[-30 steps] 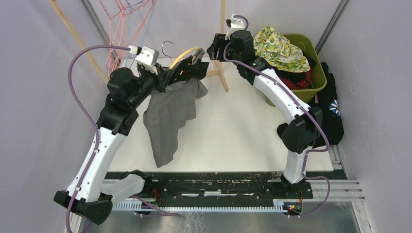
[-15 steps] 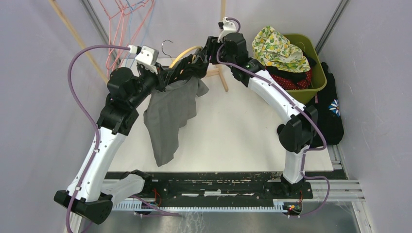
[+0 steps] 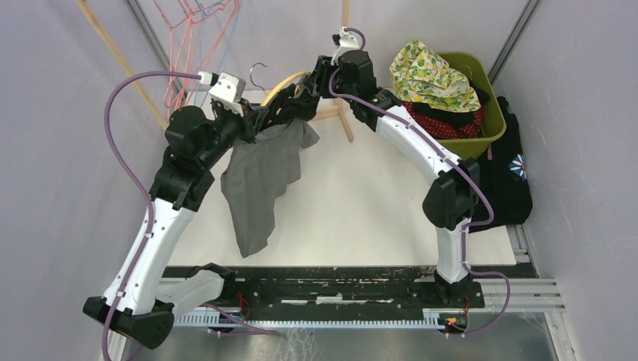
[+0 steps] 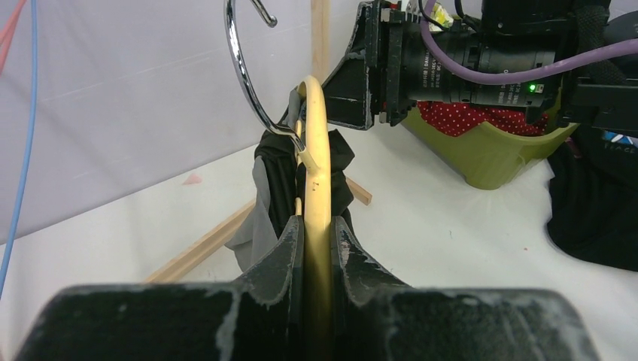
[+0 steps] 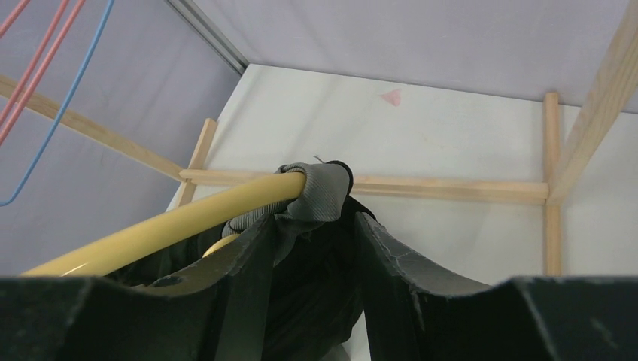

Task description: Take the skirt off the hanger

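Note:
A grey skirt [image 3: 259, 180] hangs from a yellow hanger [image 3: 290, 79] with a chrome hook [image 3: 258, 71], held up over the white table. My left gripper [image 3: 274, 113] is shut on the hanger's yellow bar [image 4: 316, 150], which runs straight between its jaws [image 4: 316, 226]. The skirt's dark waistband [image 4: 271, 188] bunches beyond them. My right gripper [image 3: 308, 90] has come to the hanger's far end. In the right wrist view its jaws [image 5: 312, 226] stand apart on either side of the grey waistband [image 5: 320, 192], which wraps the tip of the hanger [image 5: 188, 218].
A green bin [image 3: 489, 120] at the back right holds a floral cloth [image 3: 432, 71] and red fabric. A black garment [image 3: 511, 173] lies beside it. Wooden rack poles [image 3: 344, 98] stand behind the hanger. Pink and blue wire hangers [image 3: 195, 30] hang at the back left.
My right arm has moved a little left to the hanger's end, and its jaws have narrowed around the waistband. The left arm and skirt have stayed put.

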Controlling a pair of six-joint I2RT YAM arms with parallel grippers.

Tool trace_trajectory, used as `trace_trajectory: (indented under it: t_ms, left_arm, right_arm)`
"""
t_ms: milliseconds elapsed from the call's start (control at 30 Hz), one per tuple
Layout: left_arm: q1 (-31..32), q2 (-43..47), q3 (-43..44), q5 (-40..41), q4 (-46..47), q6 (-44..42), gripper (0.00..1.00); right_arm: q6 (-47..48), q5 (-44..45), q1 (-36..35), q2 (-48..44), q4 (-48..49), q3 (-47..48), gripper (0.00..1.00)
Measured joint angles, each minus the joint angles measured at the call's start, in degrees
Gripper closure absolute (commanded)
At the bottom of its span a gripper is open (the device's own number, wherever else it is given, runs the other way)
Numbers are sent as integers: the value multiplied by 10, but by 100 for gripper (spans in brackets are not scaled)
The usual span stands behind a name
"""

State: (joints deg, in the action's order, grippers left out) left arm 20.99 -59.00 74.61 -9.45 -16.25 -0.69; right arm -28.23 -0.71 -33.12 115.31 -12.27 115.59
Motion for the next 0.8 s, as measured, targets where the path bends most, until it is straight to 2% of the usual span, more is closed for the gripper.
trace_trajectory:
  t_ms: [100,267,300,800]
  left_arm:
    - [0,1,-1,1,0,0,97]
    - [0,6,-7,2,1,0,97]
    - [0,7,-7,3,1,0,97]
    - [0,12,-12,4,5,0,97]
  right_arm:
    - [-5,-6,0,13,7,14,59]
    - [-10,-10,-1,26,13,30,95]
    - [-12,-10,-1,28,15,31,99]
    - [13,1,6,34,-3,53,99]
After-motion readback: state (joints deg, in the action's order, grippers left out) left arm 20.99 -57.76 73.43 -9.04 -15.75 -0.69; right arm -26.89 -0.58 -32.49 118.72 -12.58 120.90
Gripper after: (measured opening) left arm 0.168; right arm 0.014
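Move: The skirt's gathered waistband, wrapped over the far end of the yellow hanger, sits about 1 cm ahead of my right hand and 2 cm to its left, level with it, between my parted fingers. From that hand the hanger's hook is some 13 cm left, 4 cm back and 5 cm up; the hanging grey skirt panel is about 12 cm left, 10 cm back and 15 cm down. From my left hand, the waistband lies roughly 15 cm ahead, 10 cm right and 7 cm lower. I ease my right hand about 1.5 cm left and forward around the skirt's waistband and shut its fingers from half open, pinching the cloth at the hanger's far end. Then I start drawing it back to the right, about 1 cm, still edging forward. My left hand stays put and keeps its grip on the hanger. ##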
